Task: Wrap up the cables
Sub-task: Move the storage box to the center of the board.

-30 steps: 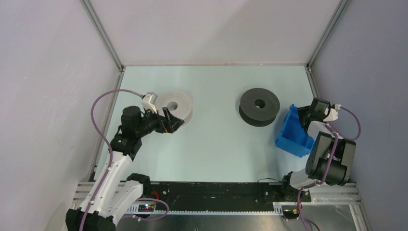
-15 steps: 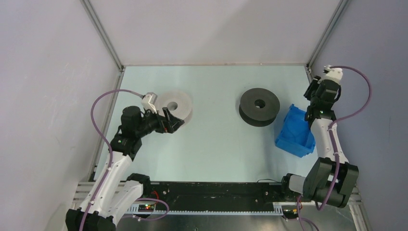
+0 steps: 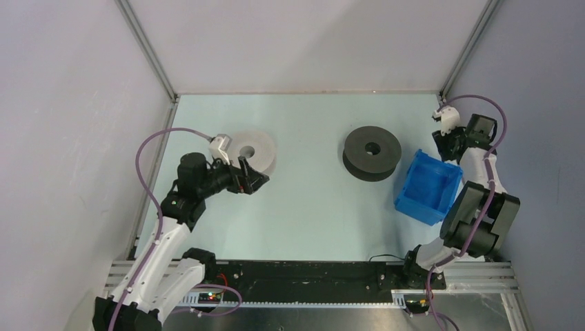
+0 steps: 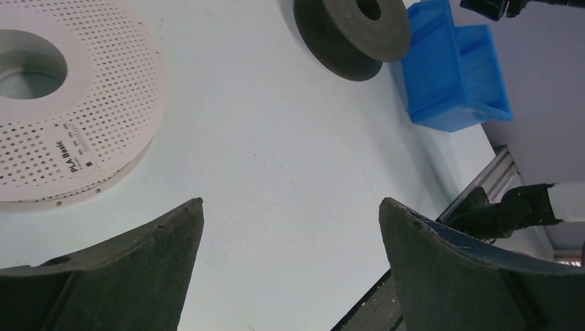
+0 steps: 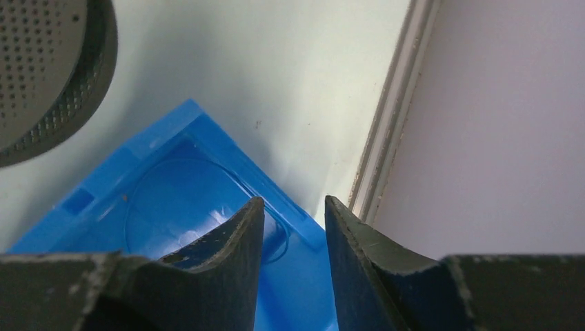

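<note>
A very thin blue cable (image 5: 283, 241) lies looped inside the blue bin (image 5: 148, 141), seen in the right wrist view. My right gripper (image 5: 293, 203) hangs over the bin's far corner by the back right wall, jaws a little apart with nothing between them. From above, that gripper (image 3: 443, 146) is just beyond the bin (image 3: 405, 200). My left gripper (image 3: 256, 176) stands wide open and empty in front of the white spool (image 3: 252, 150). Only bare table shows between its fingers (image 4: 290, 203).
A dark grey spool (image 3: 372, 153) lies flat at mid-table, left of the bin. The white perforated spool (image 4: 62, 103) lies flat at the left. The metal frame rail (image 5: 386, 138) and the side wall run close to the right gripper.
The right arm rose from the bin to the back right corner, then turned and folded back over the bin's far edge. The bin now shows its whole open top. The left gripper edged right.
</note>
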`<state>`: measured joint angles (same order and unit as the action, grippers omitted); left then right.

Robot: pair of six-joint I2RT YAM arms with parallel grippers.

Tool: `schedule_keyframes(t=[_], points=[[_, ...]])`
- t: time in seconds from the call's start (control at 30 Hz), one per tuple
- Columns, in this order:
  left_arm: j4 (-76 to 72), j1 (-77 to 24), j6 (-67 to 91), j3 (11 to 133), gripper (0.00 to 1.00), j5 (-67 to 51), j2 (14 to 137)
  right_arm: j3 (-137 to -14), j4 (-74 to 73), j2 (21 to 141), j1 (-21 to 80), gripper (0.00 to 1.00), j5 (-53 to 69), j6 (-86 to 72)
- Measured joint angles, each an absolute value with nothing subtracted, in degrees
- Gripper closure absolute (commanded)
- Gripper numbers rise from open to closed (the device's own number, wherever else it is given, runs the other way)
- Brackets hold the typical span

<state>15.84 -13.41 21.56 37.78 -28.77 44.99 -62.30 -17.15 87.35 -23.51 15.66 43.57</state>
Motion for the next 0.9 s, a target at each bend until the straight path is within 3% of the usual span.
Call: schedule_keyframes(t=[0.37, 0.9], points=[[16.01, -17.43, 21.52, 37.78, 0.0, -28.69, 44.4, -65.47, -27.33, 92.82, -24.62, 0.57, 25.58, 62.46], [16.05, -19.62, 21.41, 37.78, 0.0, -28.4, 41.98, -58.89, -18.22, 94.59, -22.28, 0.54, 17.98, 71.88]])
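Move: The storage box's middle is about 10 cm back from the right hand, 7 cm to its left and 9 cm below; its far rim lies nearly beneath the fingers. The dark spool is roughly level and 26 cm left, and the table's side rail 5 cm right, both low down. From the left hand, the box's middle is about 3 cm ahead, 65 cm right and 16 cm below. Right hand sinks some 7 cm towards the storage box's far rim, turning counter-clockwise; left eases back-right 3 cm. ##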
